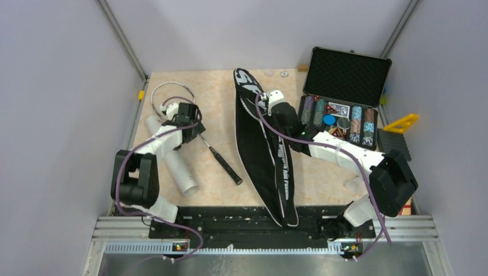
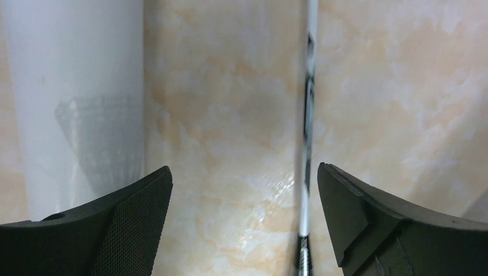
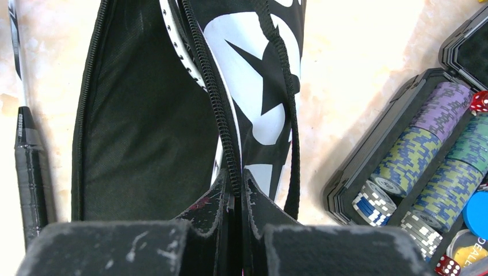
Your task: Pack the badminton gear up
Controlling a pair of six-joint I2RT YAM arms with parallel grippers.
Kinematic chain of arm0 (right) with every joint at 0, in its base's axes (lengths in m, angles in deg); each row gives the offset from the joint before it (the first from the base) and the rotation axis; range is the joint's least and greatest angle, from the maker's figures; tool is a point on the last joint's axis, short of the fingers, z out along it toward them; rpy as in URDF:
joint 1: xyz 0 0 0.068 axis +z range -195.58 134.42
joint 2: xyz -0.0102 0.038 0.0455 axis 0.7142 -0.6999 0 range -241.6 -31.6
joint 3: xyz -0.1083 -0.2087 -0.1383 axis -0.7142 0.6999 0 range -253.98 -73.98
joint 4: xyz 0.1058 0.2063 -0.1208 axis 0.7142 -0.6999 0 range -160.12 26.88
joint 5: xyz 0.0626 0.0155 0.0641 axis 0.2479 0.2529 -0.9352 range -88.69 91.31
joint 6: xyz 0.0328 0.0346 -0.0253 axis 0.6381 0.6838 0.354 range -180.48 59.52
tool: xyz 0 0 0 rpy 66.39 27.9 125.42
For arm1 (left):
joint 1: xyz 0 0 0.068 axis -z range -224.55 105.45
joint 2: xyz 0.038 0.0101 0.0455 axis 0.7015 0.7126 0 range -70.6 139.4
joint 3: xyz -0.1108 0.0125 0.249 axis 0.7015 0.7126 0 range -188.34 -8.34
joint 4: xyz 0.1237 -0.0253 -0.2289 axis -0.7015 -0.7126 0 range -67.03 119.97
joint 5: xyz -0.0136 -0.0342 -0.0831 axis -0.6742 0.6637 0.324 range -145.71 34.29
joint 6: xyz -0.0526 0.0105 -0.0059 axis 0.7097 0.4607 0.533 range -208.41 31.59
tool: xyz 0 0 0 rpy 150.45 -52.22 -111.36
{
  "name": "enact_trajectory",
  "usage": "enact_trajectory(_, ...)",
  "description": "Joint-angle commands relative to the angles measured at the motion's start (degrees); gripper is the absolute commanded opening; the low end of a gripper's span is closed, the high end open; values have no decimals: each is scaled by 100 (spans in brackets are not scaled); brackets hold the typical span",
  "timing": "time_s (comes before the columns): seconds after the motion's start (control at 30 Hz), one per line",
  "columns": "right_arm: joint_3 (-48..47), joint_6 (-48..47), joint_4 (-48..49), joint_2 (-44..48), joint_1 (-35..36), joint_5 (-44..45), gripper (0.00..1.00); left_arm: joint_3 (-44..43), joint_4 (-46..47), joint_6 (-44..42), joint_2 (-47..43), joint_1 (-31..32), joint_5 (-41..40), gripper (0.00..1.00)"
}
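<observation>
The long black bag (image 1: 262, 155) lies down the middle of the table, its zip open. My right gripper (image 1: 269, 102) is shut on the bag's zipper edge (image 3: 230, 155). Inside the opening shows the white frame of a racket (image 3: 177, 49). A second racket (image 1: 221, 161) lies left of the bag, with its white head (image 1: 167, 95) far and its black handle (image 3: 30, 172) near. My left gripper (image 2: 244, 172) hangs open over its thin shaft (image 2: 309, 115), which runs close to the right finger. The white tube (image 1: 175, 161) lies just left; a faint feathery shape (image 2: 100, 138) shows through its wall.
An open black hard case (image 1: 345, 75) of coloured poker chips (image 3: 426, 155) stands at the back right, close to the bag. A yellow triangular piece (image 1: 403, 122) and a black block (image 1: 394, 144) sit at the right edge. Two small round things (image 1: 283, 73) lie at the far edge.
</observation>
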Motion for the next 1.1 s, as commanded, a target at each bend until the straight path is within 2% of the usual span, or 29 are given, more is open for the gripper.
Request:
enact_trajectory(0.0,36,-43,526,268,42,-19,0,-883,-471,214,596,-118,-433,99)
enact_trajectory(0.2,42,-88,565,211,42,45,0,-1808,-1269,484,1567,-206,-395,93)
enact_trajectory(0.57,241,-133,787,387,44,125,0,-2341,-1237,482,2329,-207,8,79)
enact_trajectory(0.77,272,-119,807,414,42,157,0,-2507,-1241,459,2737,-206,190,68)
enact_trajectory(0.97,279,-134,825,416,42,162,0,-2571,-1065,294,2857,-207,490,34)
enact_trajectory(1.0,286,-131,818,425,42,180,0,-2572,-1020,197,2860,-207,510,26)
enact_trajectory(1.07,291,-133,813,448,42,225,0,-2584,-982,80,2845,-215,438,2)
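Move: The bare racket shaft crosses the table about 7 cm ahead of my open left hand, some 3 cm to its right and 5 cm below. The shuttlecock tube lies about 10 cm to this hand's left and 6 cm back, and the racket's black handle some 17 cm to its right and 12 cm back. From my right hand, still pinching the bag's edge, the shaft is roughly 35 cm to the left, about level fore and aft, some 16 cm below. My left hand goes forward about 7 cm to the racket shaft, quickly at first, then sinks some 4 cm while creeping on ahead, fingertips tipping about 10 degrees steeper down. Near the end I close the wide-open fingers from either side of the shaft, pinching it low over the table between handle and hoop. ##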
